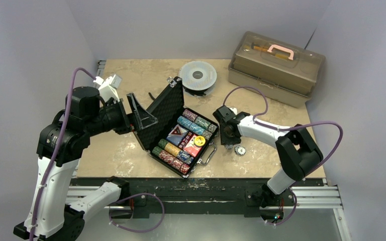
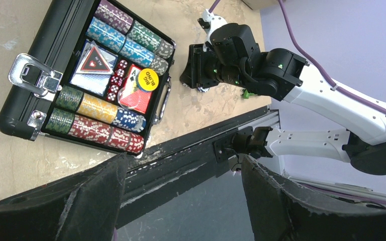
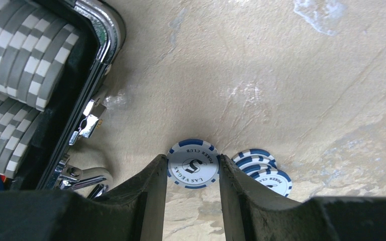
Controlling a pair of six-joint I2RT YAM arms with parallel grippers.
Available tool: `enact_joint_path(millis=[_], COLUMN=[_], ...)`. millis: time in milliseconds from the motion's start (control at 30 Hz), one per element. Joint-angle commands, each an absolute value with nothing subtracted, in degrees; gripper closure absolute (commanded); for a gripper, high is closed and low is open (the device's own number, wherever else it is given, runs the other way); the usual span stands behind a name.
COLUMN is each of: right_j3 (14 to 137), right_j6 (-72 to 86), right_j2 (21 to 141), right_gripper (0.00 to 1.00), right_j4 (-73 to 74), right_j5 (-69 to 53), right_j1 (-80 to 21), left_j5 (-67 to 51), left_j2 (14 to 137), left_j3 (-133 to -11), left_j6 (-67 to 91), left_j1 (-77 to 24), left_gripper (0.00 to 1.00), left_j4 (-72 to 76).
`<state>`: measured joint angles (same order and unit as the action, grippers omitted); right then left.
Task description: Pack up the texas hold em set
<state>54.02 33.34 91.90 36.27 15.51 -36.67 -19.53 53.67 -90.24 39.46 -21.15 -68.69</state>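
The small black briefcase lies open in the middle of the table with its foam-lined lid raised. It holds rows of multicoloured chips, card decks, red dice and a yellow disc. My right gripper is shut on a blue-and-white poker chip, held by its edges just right of the case handle. A few more blue chips lie beside it, also in the top view. My left gripper is open and empty, left of the lid.
A translucent brown toolbox with a pink handle stands at the back right. A round grey spool sits behind the lid. The table's near edge and black rail lie in front of the case.
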Motion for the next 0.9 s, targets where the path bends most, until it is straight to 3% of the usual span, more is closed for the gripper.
enact_joint_path(millis=[0,867], right_j3=[56.8,48.9], right_j6=[32.8,36.2], right_j2=[90.2,81.8], right_gripper=[0.66,0.66], right_j4=[38.3,42.3], right_j5=[17.7,15.9], right_j1=[-35.8,-28.0], left_j5=[-20.0,-21.2], left_j2=[53.7,54.8], left_j3=[-91.0,-90.7], left_j6=[39.6,39.4], left_j1=[-21.4,-21.4], left_gripper=[0.20,0.20], left_j4=[-67.7,-66.5])
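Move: Just to the right of the chip that the right hand already holds stands the leaning stack of chips, about 5 cm over and 1 cm back, a centimetre lower. The case's handle lies some 8 cm to the hand's left and 2 cm back, with the yellow button about 11 cm left, 2 cm ahead and a little higher. From the left hand, the stack is roughly 29 cm right, 8 cm ahead and 36 cm below. Carrying its pinched chip away from the case, the right hand goes about 6 cm to the right towards the stack. It lifts some 3 cm on the way, then draws back a little and sinks about 1 cm over the stack's top chip. The wrist turns roughly 10 degrees clockwise while the fingers keep their hold. ##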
